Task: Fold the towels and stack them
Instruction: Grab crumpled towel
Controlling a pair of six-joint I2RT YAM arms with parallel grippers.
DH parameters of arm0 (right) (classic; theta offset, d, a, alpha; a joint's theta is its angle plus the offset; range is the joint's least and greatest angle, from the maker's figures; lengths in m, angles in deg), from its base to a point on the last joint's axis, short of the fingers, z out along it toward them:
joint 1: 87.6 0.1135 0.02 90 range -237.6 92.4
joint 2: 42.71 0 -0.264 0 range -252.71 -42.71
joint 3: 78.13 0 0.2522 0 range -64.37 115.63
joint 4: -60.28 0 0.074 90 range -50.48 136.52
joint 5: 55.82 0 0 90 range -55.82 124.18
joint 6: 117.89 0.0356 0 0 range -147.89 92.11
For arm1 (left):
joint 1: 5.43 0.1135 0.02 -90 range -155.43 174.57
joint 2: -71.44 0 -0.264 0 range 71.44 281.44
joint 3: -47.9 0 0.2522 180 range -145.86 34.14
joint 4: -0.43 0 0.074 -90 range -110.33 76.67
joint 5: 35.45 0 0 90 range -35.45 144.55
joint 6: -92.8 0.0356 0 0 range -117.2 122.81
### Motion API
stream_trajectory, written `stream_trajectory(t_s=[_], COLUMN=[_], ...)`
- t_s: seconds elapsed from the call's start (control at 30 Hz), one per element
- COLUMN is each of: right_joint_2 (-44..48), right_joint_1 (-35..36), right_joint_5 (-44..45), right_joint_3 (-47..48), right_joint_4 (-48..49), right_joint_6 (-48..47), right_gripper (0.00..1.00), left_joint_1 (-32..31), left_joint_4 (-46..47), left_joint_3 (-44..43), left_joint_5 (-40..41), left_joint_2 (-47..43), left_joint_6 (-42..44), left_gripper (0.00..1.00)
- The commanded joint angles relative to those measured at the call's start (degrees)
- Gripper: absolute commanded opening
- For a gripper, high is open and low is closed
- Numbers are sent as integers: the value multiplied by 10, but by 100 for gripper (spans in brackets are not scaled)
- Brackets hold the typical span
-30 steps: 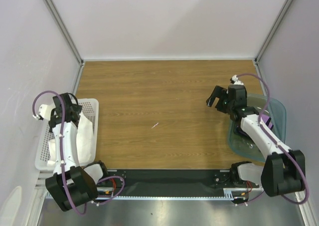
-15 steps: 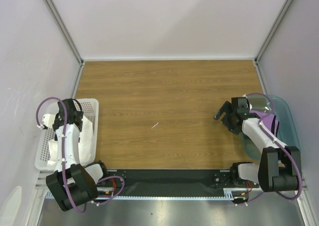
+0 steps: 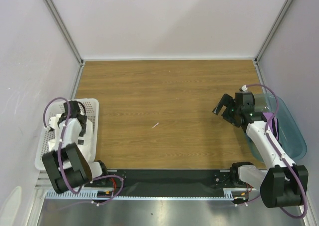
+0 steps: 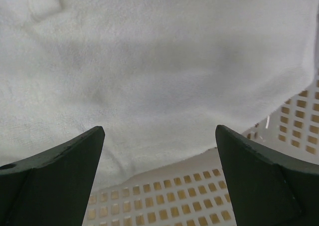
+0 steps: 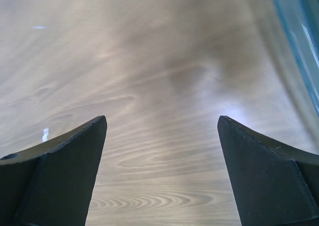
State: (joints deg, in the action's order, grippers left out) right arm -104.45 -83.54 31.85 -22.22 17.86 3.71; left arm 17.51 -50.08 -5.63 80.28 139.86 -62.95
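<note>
A white towel [image 3: 90, 136] lies bunched in the white perforated basket [image 3: 92, 104] at the table's left edge. In the left wrist view the towel [image 4: 149, 61] fills the upper part, with the basket's perforated wall [image 4: 164, 206] below it. My left gripper [image 3: 79, 128] [image 4: 159, 131] hangs open just over the towel's edge, nothing between its fingers. My right gripper [image 3: 223, 110] [image 5: 162, 118] is open above bare wood, left of the teal bin [image 3: 291, 131]. No other towel shows clearly.
The teal bin's rim [image 5: 299, 31] curves along the right side of the right wrist view. The wooden table [image 3: 159, 96] lies between both arms. White walls enclose the back and the sides. A small white scrap [image 3: 155, 124] lies mid-table.
The left arm has drawn back and dipped into the basket toward the towel. The right gripper swung down and back near the bin. The teal bin has slid to the right.
</note>
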Motion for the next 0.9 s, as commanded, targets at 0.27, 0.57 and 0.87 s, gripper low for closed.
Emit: stream_trajectory(t_s=[0.27, 0.57, 0.87], right_joint_2=[-9, 7, -7], right_joint_1=[18, 50, 55], right_joint_5=[0, 23, 35], right_joint_3=[98, 143, 166], right_joint_4=[9, -27, -20], right_joint_6=[-47, -19, -21], right_gripper=[100, 100, 100], left_joint_1=[8, 25, 25], left_joint_4=[55, 84, 44], left_joint_3=[-37, -20, -16], left_joint_5=[70, 70, 95], left_joint_2=[123, 164, 49], left_joint_6=[38, 31, 43], left_gripper=[96, 49, 0])
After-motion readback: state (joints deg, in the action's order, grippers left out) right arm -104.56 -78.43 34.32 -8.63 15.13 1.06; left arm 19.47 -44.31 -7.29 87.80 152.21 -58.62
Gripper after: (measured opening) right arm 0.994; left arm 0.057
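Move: The crumpled white towel lies in the basket under the open left fingers, its middle about 3 cm left, 2 cm back and 4 cm below that hand. The basket's middle is some 6 cm left and 1 cm back, 3 cm down; its right rim runs about 6 cm to the hand's right, 1 cm back, roughly level in height. From the right hand the white towel lies about 60 cm left, 10 cm back and 9 cm lower. The white towel is taken by the left hand, which sinks about 4 cm into it while edging some 3.5 cm left, the fingertips tilting back about 10 degrees. The fingers close from wide open and pinch up a fold, the hand starting to rise by a centimetre. The right hand, open and empty, climbs about 9 cm above the table, drifting 3 cm forward. ##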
